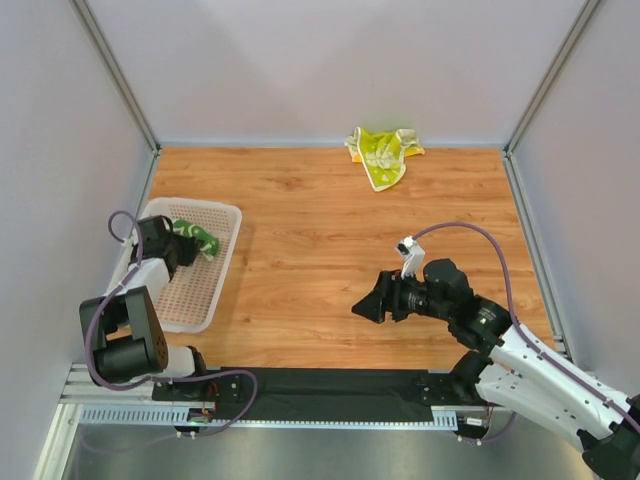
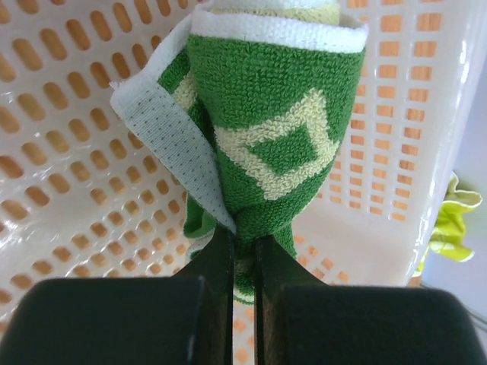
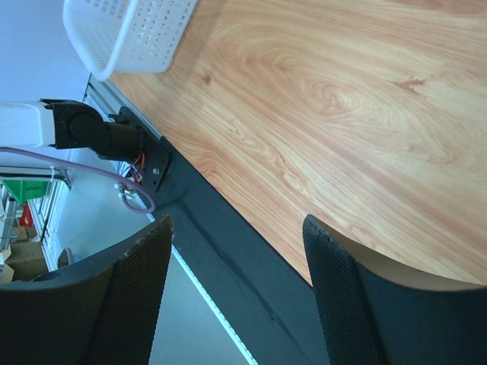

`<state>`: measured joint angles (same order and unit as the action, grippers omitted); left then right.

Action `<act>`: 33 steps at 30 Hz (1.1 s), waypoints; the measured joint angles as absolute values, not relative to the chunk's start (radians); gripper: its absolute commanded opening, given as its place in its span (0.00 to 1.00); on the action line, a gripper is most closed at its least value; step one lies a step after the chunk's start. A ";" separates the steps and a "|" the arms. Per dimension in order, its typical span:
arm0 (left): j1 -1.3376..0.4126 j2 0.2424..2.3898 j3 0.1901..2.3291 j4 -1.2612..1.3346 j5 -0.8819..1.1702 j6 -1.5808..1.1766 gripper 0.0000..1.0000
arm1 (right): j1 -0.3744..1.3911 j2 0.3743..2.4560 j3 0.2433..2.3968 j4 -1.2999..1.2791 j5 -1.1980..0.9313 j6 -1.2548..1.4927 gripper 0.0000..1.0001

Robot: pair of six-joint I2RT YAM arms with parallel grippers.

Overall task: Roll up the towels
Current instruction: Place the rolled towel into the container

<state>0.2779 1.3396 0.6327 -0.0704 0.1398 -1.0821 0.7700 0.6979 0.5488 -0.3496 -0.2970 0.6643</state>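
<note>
A dark green towel (image 2: 278, 129) with a white and pale pattern is rolled up, and my left gripper (image 2: 243, 243) is shut on its lower end. It hangs over the white perforated basket (image 1: 215, 275); from above the green towel (image 1: 197, 238) shows at the basket's far end beside the left gripper (image 1: 188, 250). The yellow and lime-green towel (image 1: 381, 153) lies crumpled at the far edge of the table, and a corner of it (image 2: 453, 224) shows past the basket wall. My right gripper (image 1: 364, 307) hovers open over the table's middle front, its fingers (image 3: 137, 296) holding nothing.
The basket (image 3: 125, 34) stands at the table's left side. A black mat strip (image 1: 330, 385) and a metal rail run along the near edge. Grey walls close off the left, far and right sides.
</note>
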 measured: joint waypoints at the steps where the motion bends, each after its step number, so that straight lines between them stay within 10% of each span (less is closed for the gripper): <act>1: 0.278 1.362 0.628 -0.039 0.150 -1.095 0.00 | 0.770 0.698 0.549 -0.361 -0.294 0.664 0.70; 19: 0.278 1.576 0.549 0.442 0.182 -1.268 0.06 | 0.770 0.704 0.549 -0.421 -0.261 0.656 0.70; 26: 0.279 1.642 0.554 0.532 0.222 -1.300 0.49 | 0.770 0.737 0.553 -0.429 -0.258 0.647 0.70; 33: 0.279 1.625 0.553 0.502 0.234 -1.292 0.58 | 0.770 0.735 0.566 -0.435 -0.252 0.642 0.70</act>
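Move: The rolled towel is already pinched in the left hand and inside the container; its middle lies about 4 cm to the left of the fingers and 1 cm ahead. The container's middle is roughly 4 cm back and 3 cm to the left of that hand, some 2 cm lower, while its far wall stands about 8 cm straight ahead. From the empty right hand, the container's middle lies about 18 cm ahead, 44 cm left and 12 cm lower. The rolled towel is carried forward by the left hand along the container's inside towards the far wall, about 6 cm and 2 cm down, while the fingers tip up some 15 degrees. Near the end of that reach the fingers open to over half and let go of the towel, the hand staying around it. The empty right hand sinks about 2 cm. ##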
